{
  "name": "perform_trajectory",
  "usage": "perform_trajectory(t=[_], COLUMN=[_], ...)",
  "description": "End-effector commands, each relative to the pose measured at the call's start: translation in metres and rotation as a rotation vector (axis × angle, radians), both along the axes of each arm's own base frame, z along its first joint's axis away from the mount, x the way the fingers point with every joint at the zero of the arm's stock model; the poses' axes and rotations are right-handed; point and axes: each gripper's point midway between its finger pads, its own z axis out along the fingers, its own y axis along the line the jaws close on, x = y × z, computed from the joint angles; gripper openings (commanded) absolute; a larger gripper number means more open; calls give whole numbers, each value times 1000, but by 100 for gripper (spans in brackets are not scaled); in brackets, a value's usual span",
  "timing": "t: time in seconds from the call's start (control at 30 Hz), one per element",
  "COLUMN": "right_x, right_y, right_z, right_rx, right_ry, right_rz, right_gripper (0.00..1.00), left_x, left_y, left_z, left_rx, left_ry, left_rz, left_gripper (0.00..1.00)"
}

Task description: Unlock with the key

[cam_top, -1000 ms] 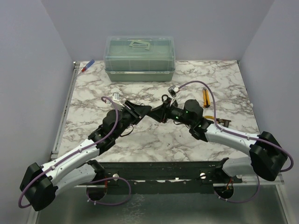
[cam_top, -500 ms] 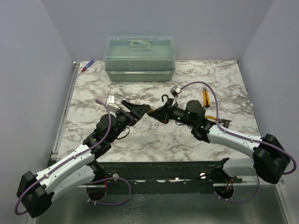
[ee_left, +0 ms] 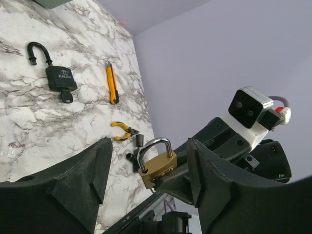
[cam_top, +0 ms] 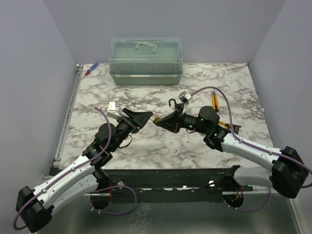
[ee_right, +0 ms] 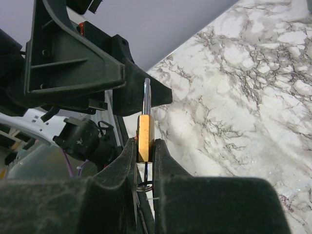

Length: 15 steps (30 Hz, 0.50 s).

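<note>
My right gripper [ee_right: 145, 144] is shut on a small brass padlock [ee_right: 145, 132], held above the table with its steel shackle closed. A thin dark stem and a wire ring hang under it between the jaws. My left gripper [ee_left: 148, 146] is open, its fingers apart on either side of the brass padlock [ee_left: 157, 167] without touching it. In the top view the two grippers meet tip to tip, left gripper [cam_top: 141, 117] and right gripper [cam_top: 159, 121]. A black padlock [ee_left: 61, 78] lies on the marble with its shackle open. The key [ee_left: 67, 97], black-headed, sits at its bottom end.
A green lidded box [cam_top: 146, 61] stands at the back. A yellow utility knife [ee_left: 112, 84] and yellow-handled pliers [ee_left: 122, 129] lie to the right, with a small black part [ee_left: 134, 153] beside them. A red and blue pen [cam_top: 91, 68] lies at the back left corner.
The left gripper opened wider and drew back a little to the left. The right gripper closed tighter on the brass padlock and shifted slightly nearer.
</note>
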Motion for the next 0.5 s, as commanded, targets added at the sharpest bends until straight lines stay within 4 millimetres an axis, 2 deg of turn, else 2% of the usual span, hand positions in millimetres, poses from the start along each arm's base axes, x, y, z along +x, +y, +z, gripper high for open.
perform_trajectory(t=[0.0, 0.2, 0.47], right_x=[-8, -3, -6], right_y=[-1, 1, 5], right_z=[-2, -9, -11], right_rx=[-17, -45, -55], right_ry=[-29, -36, -40], right_rz=[40, 34, 68], right_gripper=[0, 0, 0], left_x=[-3, 0, 6], left_y=[-11, -18, -22], left_z=[-6, -8, -12], left_rx=[20, 18, 22], left_ry=[21, 43, 49], left_rz=[-52, -68, -61], left_gripper=[66, 60, 42])
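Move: The brass padlock, already held by the right fingers, lies about 5 cm to the left hand's right, 1 cm back and 1 cm below. The open black padlock lies on the table some 19 cm ahead of the left hand, 15 cm right and 25 cm below; the orange knife is about 25 cm ahead, 33 cm right and equally low. From the right hand, the brass padlock sits roughly 3 cm left and 1 cm ahead. Close around the brass padlock's shackle, the left fingers narrow from wide to about half open, though a touch can't be made out, while the hand sinks nearly 3 cm and drifts 1–2 cm right towards the padlock, tipping down slightly. The right hand keeps its pinch on the padlock and lowers about 2 cm. ##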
